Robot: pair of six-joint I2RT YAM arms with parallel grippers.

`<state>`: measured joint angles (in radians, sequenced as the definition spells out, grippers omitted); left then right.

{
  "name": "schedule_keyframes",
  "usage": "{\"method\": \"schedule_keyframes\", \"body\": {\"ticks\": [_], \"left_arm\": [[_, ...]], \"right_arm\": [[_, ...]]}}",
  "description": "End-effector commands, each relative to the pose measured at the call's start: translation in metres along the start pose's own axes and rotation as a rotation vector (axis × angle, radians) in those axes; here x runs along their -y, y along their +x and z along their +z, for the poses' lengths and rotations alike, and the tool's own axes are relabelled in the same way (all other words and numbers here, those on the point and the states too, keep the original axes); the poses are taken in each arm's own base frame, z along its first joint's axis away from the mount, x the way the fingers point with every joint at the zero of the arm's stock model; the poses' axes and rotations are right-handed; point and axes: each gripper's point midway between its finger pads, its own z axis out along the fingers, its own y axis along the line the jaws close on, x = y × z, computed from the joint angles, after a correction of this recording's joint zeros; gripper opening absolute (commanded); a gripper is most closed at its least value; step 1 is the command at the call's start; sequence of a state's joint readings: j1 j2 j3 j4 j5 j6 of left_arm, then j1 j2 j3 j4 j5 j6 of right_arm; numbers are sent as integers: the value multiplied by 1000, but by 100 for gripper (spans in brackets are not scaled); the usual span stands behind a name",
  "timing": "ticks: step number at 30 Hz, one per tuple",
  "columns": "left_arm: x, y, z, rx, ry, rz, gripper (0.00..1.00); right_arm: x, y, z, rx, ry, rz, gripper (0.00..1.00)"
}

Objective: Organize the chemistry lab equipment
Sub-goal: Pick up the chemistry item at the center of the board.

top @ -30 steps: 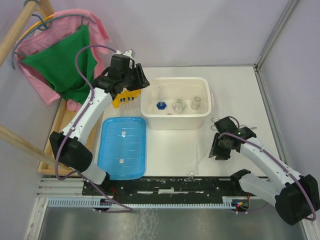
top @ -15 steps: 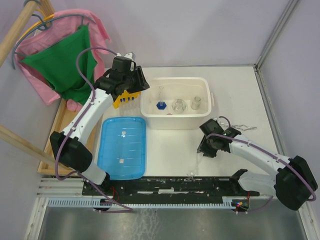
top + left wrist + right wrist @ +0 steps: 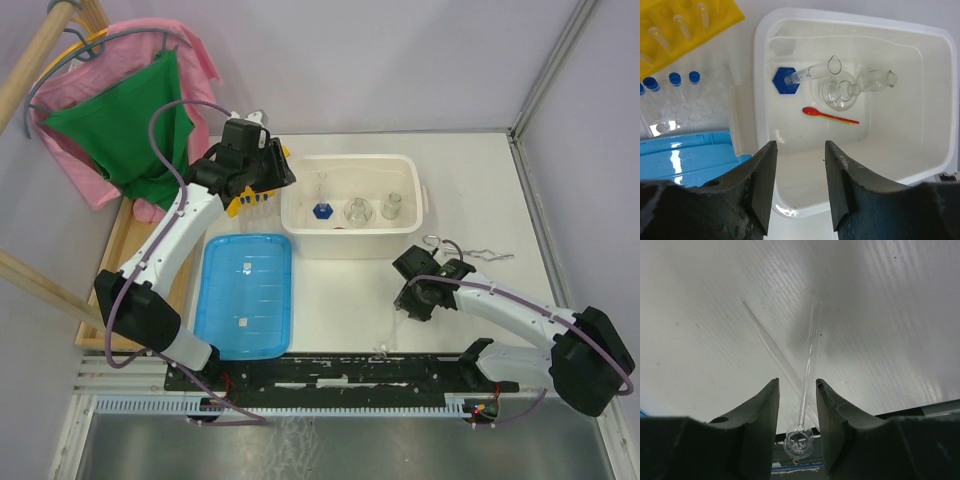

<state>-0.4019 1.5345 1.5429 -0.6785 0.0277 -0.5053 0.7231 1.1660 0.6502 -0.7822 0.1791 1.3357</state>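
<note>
My left gripper [image 3: 270,172] hangs open and empty above the yellow tube rack [image 3: 250,197], left of the white tub [image 3: 350,159]. In the left wrist view the open gripper [image 3: 800,187] looks down on the tub's near rim [image 3: 758,70]. Inside the tub lie two clear flasks [image 3: 840,93] [image 3: 877,80], a blue-based cylinder [image 3: 786,80] and a red spoon [image 3: 826,114]. Blue-capped tubes [image 3: 674,79] stand beside the yellow rack [image 3: 685,25]. My right gripper [image 3: 797,410] is open, its fingers on either side of a thin glass tube with a bulb end [image 3: 800,440], not touching it. Metal tongs [image 3: 470,250] lie right of it.
A flat blue lid [image 3: 245,295] lies front left of the tub. A second clear rod [image 3: 767,337] crosses under the bulb tube. The black rail [image 3: 350,370] runs along the near table edge by the bulb. Pink and green cloths [image 3: 130,120] hang at the back left.
My right gripper has swung left, away from the tongs, to stand over the bulb tube. My left gripper has shifted slightly to the front over the yellow rack.
</note>
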Motion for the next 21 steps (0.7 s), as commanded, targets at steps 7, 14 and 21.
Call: {"method": "schedule_keyframes", "body": {"ticks": [7, 14, 21], "left_arm": [[6, -5, -12, 51, 22, -19, 50], [4, -1, -11, 45, 22, -18, 50], [4, -1, -11, 47, 24, -17, 50]], "right_arm": [[12, 4, 18, 13, 35, 61, 40], [10, 9, 31, -5, 40, 52, 35], [10, 3, 25, 14, 72, 24, 4]]}}
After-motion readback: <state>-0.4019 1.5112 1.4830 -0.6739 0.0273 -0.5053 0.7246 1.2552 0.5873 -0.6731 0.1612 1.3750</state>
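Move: The chemistry item, a glass bulb on a long thin stem, lies almost directly under the right hand, about 4 cm down, with its middle some 2 cm back. A thin glass rod crosses the stem, its middle about 1 cm left and level fore and aft. The white box is roughly 21 cm ahead and 10 cm left. From the left hand, the chemistry item lies about 27 cm back, 22 cm right and 25 cm down. The open right fingers close to nearly shut and pinch the glass item's stem at the table top, between bulb and far tip. To get there the hand sinks about 3 cm towards the stem, easing a centimetre or so back and right, then slides about as far forward and left while closing, still pointing steeply down. ##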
